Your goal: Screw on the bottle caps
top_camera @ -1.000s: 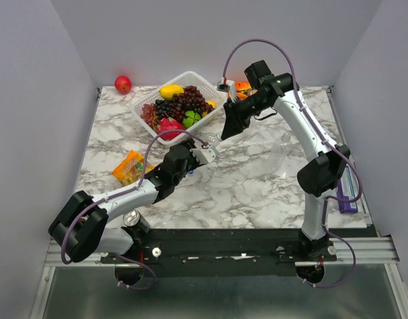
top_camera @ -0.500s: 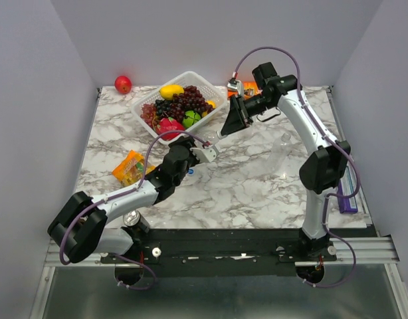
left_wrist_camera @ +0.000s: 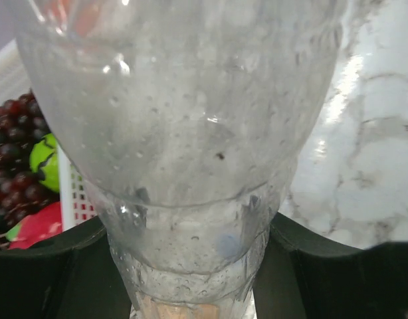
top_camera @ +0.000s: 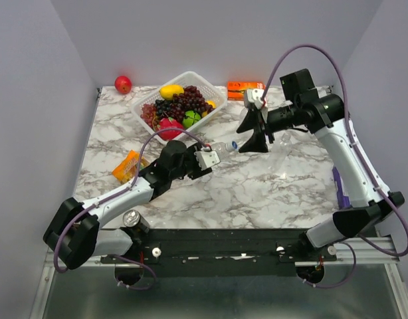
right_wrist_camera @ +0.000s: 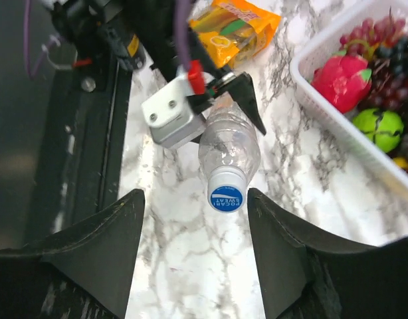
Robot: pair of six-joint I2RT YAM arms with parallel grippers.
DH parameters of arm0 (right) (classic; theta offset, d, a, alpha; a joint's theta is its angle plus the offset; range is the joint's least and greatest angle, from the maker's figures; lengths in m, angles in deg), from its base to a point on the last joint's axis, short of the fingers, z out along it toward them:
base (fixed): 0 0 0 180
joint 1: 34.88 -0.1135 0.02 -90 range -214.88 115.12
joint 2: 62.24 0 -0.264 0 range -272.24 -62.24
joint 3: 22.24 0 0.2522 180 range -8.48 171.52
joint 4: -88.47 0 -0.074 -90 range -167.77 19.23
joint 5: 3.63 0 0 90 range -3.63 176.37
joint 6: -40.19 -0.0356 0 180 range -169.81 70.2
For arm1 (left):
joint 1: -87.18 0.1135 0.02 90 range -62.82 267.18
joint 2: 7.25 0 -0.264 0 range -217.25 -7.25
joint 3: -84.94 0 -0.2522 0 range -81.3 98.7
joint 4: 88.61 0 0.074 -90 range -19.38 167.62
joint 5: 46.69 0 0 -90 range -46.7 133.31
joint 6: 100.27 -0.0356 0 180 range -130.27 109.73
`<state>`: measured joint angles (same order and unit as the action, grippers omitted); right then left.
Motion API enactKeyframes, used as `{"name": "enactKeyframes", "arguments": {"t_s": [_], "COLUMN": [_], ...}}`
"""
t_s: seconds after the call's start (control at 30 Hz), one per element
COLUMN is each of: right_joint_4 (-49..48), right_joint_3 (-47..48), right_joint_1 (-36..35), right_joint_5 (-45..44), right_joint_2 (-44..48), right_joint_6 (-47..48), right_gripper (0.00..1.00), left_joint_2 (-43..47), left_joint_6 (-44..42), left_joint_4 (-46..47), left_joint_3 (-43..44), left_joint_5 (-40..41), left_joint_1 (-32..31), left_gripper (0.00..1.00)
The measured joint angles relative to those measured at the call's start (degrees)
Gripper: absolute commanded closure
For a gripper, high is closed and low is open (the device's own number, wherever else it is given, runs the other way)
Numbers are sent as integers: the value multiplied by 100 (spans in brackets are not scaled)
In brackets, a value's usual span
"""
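Note:
My left gripper (top_camera: 209, 157) is shut on the ribbed body of a clear bottle (top_camera: 220, 147), holding it level above the table with its neck pointing right. A blue cap with white lettering (right_wrist_camera: 226, 188) sits on that neck. The right gripper (top_camera: 248, 137) stands open just right of the cap. In the right wrist view the cap shows between its spread black fingers (right_wrist_camera: 104, 246), apart from both. In the left wrist view the bottle (left_wrist_camera: 191, 133) fills the frame, with the left gripper (left_wrist_camera: 191, 272) pressed on both its sides. A faint second clear bottle (top_camera: 284, 156) shows further right.
A white basket (top_camera: 145, 100) of grapes and other fruit stands at the back. A red apple (top_camera: 123, 84) lies back left and an orange box (top_camera: 244, 85) at the back. An orange packet (top_camera: 127, 166) and a silver can (top_camera: 131, 218) are on the left.
The right gripper has opened and pulled back to the right, off the bottle's neck, leaving the cap on it. The right arm swung outward. The left arm shifted the bottle slightly right.

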<state>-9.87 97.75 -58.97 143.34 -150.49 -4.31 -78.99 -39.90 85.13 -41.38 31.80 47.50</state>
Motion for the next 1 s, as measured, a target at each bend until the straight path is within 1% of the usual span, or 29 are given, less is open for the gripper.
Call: {"name": "enactKeyframes", "arguments": {"t_s": [0.1, 0.2, 0.23, 0.37, 0.4, 0.43, 0.47, 0.6, 0.7, 0.73, 0.8, 0.83, 0.87, 0.93, 1.0], "right_joint_4": [24, -11, -55, -184, -238, -295, -369, -597, -723, -745, -785, -796, -831, -859, -874], "right_joint_3": [-407, -730, -852, -1071, -1073, -1073, -1073, -1073, -1073, -1073, -1073, -1073, -1073, -1067, -979], "right_joint_1": [-197, -297, -323, -389, -398, -402, -407, -409, -409, -409, -409, -409, -409, -409, -409], "right_joint_5": [-96, -221, -282, -496, -529, -549, -564, -621, -625, -625, -621, -625, -634, -638, -645], "right_joint_2": [382, 424, 415, 352, 350, 350, 350, 350, 350, 350, 350, 350, 350, 339, 275], "right_joint_6": [903, 1375, 1456, 1578, 1576, 1563, 1550, 1379, 1220, 1161, 1051, 990, 933, 772, 573], "right_gripper": [29, 30, 32, 37, 39, 43, 45, 45, 51, 58, 66, 74, 77, 83, 84], "left_joint_2": [26, 28, 28, 28, 28, 28, 31, 39, 42, 42, 42, 42, 42, 42, 46], "left_joint_6": [116, 205, 232, 310, 323, 337, 341, 358, 376, 391, 470, 472, 476, 509, 590], "left_joint_4": [-138, -173, -170, -186, -184, -186, -188, -188, -188, -186, -173, -170, -168, -153, -90], "left_joint_3": [90, 179, 199, 254, 260, 260, 260, 260, 260, 260, 260, 260, 260, 260, 245], "left_joint_5": [-369, -682, -761, -925, -955, -977, -990, -1014, -1016, -1016, -1008, -1016, -1019, -1014, -962], "left_joint_1": [22, 24, 24, 24, 24, 24, 24, 24, 26, 31, 37, 55, 61, 61, 61], "left_gripper": [100, 100, 100, 100, 100, 100, 100, 100, 100, 100, 100, 100, 100, 100, 100]}}
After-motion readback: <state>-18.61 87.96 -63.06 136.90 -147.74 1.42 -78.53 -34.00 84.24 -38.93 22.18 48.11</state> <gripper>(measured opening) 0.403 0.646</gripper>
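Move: The blue cap, already sitting on the mouth of the bottle that the left hand holds, is about 6 cm below the right hand, 2 cm ahead and 3 cm to its left. From the right hand the fruit basket is some 26 cm ahead, 20 cm left; a capped bottle stands 18 cm ahead, 4 cm right; a clear bottle 4 cm ahead, 14 cm right. From the left hand the cap lies roughly 10 cm up, 7 cm right, 1 cm ahead. The cap is gripped afresh by the right hand, which draws back a little, sinks about 4.5 cm and then eases forward again with its wrist rolled some 10 degrees back against the screwing sense, before its open fingers close and pinch the cap's sides. The left hand keeps its hold on the bottle and shifts it roughly 3 cm right, back and up. ##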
